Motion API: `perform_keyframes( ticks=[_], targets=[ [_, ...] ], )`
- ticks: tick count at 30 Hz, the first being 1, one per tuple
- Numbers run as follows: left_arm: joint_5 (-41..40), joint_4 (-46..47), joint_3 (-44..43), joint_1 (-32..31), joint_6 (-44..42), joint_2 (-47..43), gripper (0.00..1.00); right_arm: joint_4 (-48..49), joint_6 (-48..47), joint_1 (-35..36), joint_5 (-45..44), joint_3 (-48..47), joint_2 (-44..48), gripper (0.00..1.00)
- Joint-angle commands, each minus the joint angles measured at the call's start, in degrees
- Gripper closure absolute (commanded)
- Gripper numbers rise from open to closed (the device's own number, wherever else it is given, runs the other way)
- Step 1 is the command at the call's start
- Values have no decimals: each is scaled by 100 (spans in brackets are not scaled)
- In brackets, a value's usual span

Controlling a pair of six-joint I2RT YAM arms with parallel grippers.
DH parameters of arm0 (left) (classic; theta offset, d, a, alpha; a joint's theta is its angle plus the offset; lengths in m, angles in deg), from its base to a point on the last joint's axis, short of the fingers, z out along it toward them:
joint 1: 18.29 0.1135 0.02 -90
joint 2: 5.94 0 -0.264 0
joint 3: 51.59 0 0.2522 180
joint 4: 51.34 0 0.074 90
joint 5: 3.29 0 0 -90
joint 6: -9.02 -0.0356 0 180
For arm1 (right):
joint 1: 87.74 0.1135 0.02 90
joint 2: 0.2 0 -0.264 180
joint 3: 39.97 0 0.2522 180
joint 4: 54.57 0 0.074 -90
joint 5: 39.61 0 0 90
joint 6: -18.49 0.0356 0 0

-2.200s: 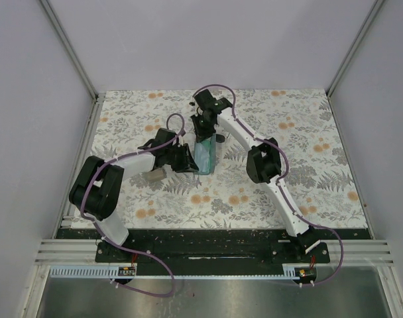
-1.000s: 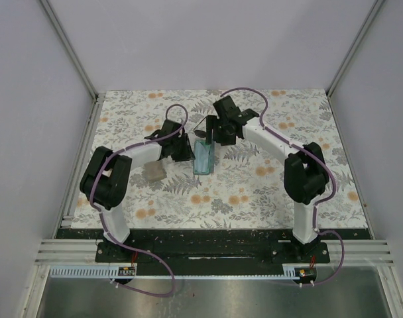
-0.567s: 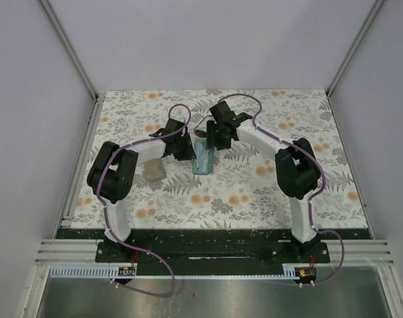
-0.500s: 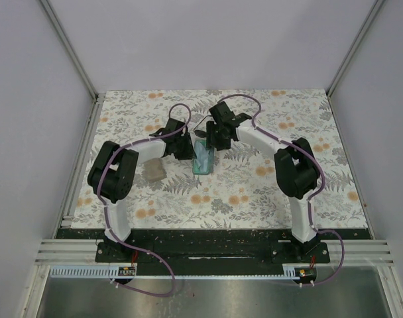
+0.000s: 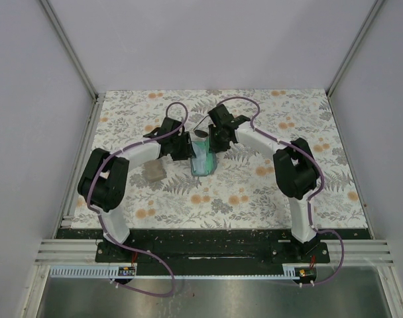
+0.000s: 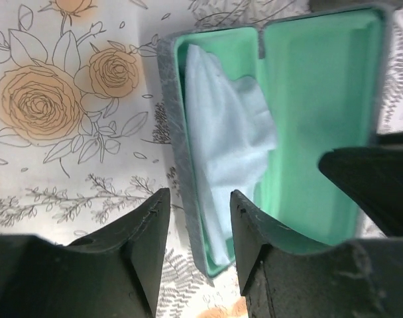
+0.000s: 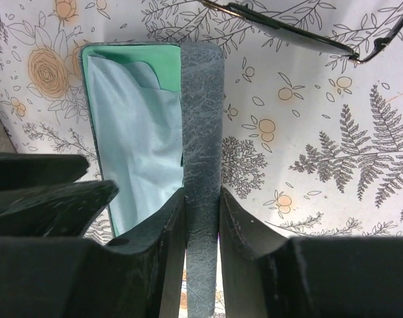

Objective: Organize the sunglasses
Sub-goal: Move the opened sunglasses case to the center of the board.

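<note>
The teal case (image 6: 314, 99) lies open with a light-blue cloth (image 6: 221, 132) in its left half; from above the case (image 5: 203, 163) sits mid-table. My right gripper (image 7: 201, 195) is shut on the case's raised grey lid (image 7: 201, 112). My left gripper (image 6: 199, 199) is open and straddles the case's left wall, with a gap on each side. The black wire-framed sunglasses (image 7: 287, 30) lie on the cloth-covered table just beyond the case, also seen from above as the sunglasses (image 5: 201, 133). Both grippers meet over the case in the top view, left gripper (image 5: 187, 151) and right gripper (image 5: 213, 142).
A beige case (image 5: 154, 173) lies to the left of the teal one, under the left forearm. The floral tablecloth (image 5: 307, 179) covers the table. Metal rails and grey walls bound it left, right and back.
My right gripper has closed onto the case lid. My left gripper has opened a little around the case's left wall. Both arms shifted slightly at the case.
</note>
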Motion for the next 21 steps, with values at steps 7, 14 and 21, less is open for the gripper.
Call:
perform_keyframes(
  ticks=[7, 14, 21],
  targets=[
    [0, -39, 177, 155, -85, -968, 54, 9, -43, 70, -60, 629, 906, 72],
    [175, 180, 46, 155, 21, -599, 54, -219, -297, 70, -472, 1428, 1653, 72],
    [272, 268, -473, 146, 126, -142, 54, -509, -368, 61, -973, 2492, 2620, 71]
  ],
)
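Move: The right fingers already hold the opened sunglasses case by its upright lid, with the case's middle about 4 cm to their left and 2 cm lower. The bare spot it is taken to lies some 8 cm back and 8 cm right of that hand; the black sunglasses are about 8 cm ahead. The left hand straddles the case's left wall, case middle roughly 5 cm right and 1 cm ahead, with the brown case 14 cm left and 5 cm back. Keeping its pinch on the upright lid, the right hand draws the opened case back and to the right in one speeding diagonal, over 10 cm in all, away from the black sunglasses and rising only a little towards the end as the wrist rolls slightly. The left hand, fingers staying part open, lifts about 5 cm clear of the left wall, then sinks halfway back. ##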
